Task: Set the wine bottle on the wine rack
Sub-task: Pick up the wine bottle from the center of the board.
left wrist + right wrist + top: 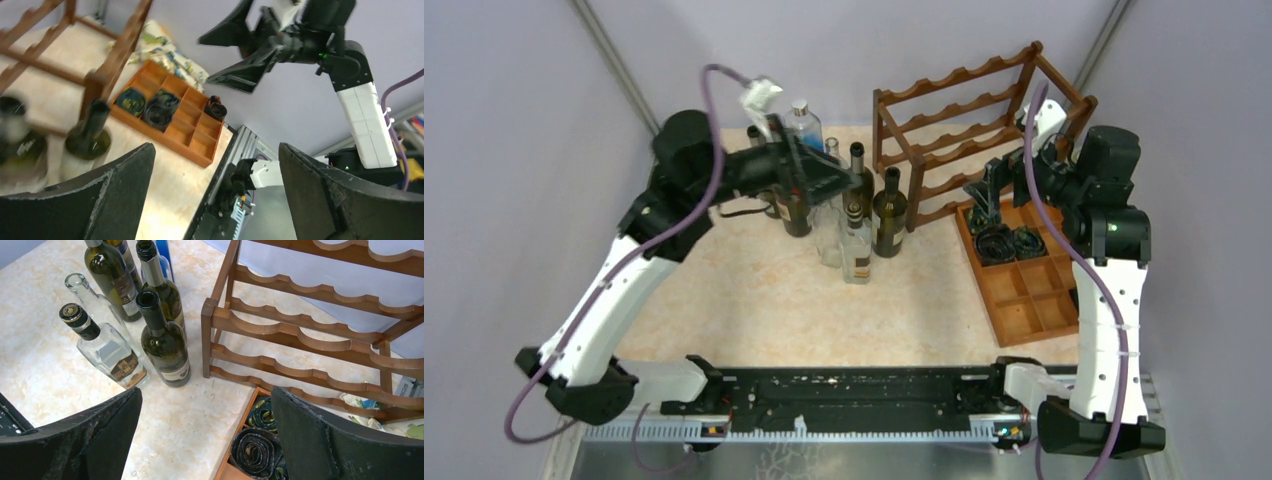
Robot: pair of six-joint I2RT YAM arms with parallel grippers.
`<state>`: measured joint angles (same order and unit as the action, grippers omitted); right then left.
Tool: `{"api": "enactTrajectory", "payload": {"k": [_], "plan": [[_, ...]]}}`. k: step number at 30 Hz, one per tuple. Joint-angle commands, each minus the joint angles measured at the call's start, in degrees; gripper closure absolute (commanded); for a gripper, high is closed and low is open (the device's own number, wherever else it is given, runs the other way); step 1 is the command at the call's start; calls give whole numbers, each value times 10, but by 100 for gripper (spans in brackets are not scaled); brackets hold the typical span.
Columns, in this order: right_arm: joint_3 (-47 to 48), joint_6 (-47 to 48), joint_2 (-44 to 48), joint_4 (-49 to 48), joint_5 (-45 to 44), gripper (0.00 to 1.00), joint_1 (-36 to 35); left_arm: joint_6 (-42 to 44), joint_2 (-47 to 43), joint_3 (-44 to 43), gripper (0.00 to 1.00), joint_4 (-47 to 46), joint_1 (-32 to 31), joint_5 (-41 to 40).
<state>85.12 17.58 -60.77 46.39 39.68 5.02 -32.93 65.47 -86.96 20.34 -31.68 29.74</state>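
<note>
Several bottles stand grouped on the pale table. The dark green wine bottle (888, 210) (162, 342) (90, 135) nearest the rack is upright with an open neck. The wine rack (964, 115) (300, 322) (115, 55), dark reddish wood with wavy rails, stands at the back right with nothing showing on its rails. My left gripper (849, 180) (215, 150) hangs open well above the bottles, with nothing between its fingers. My right gripper (986, 200) (206, 392) is open and empty, over the table between the rack's foot and the tray.
A flat wooden compartment tray (1034, 315) (234, 440) (202, 144) lies right of the bottles, with rolled ties (996, 243) (255, 452) in its far cells. A clear square bottle (856, 248) (107, 352) stands beside the wine bottle. The grey walls stand close behind the rack.
</note>
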Motion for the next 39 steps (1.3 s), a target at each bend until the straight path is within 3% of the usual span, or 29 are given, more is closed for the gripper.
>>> {"api": "enactTrajectory", "payload": {"k": [1, 10, 18, 23, 32, 39], "plan": [[19, 27, 13, -10, 3, 2, 8, 109, 95, -154, 2, 70, -106, -97], [-18, 25, 39, -2, -20, 2, 9, 121, 114, -131, 2, 100, -108, -126], [-85, -27, 35, -30, 38, 2, 37, 115, 84, -47, 6, 111, -108, -175], [-160, 2, 43, -21, -15, 3, 54, 122, 79, -10, 6, 63, -108, -178], [-300, 74, 21, -12, -150, 19, 54, 112, 67, 51, 5, -58, -108, -170], [-388, 70, -9, -79, -175, 42, 54, 94, 74, 71, 5, -90, -108, -157]]}}
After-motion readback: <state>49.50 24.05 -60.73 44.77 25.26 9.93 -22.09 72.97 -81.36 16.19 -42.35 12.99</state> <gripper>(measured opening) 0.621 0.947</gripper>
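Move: The dark wine bottle nearest the rack stands about 13 cm ahead of the left hand, 10 cm to its right and some 30 cm below; the black-capped clear bottle is 8 cm nearer the base and 7 cm left of it. From the right hand, the same wine bottle lies about 8 cm ahead, 17 cm left and 21 cm below, the rack's near-left post 13 cm ahead and 11 cm left at similar depth, and the tray's middle 3 cm ahead, 18 cm right and 35 cm below. The right hand drops about 25 cm towards the tray's left edge, down beside the wine bottle, drifting some 6 cm right while its wrist tips down about 30 degrees and its fingers partly close on nothing. The left hand, wide open, first darts 5 cm right, then sinks about 9 cm and eases forward above the bottles, towards the wine bottle. ##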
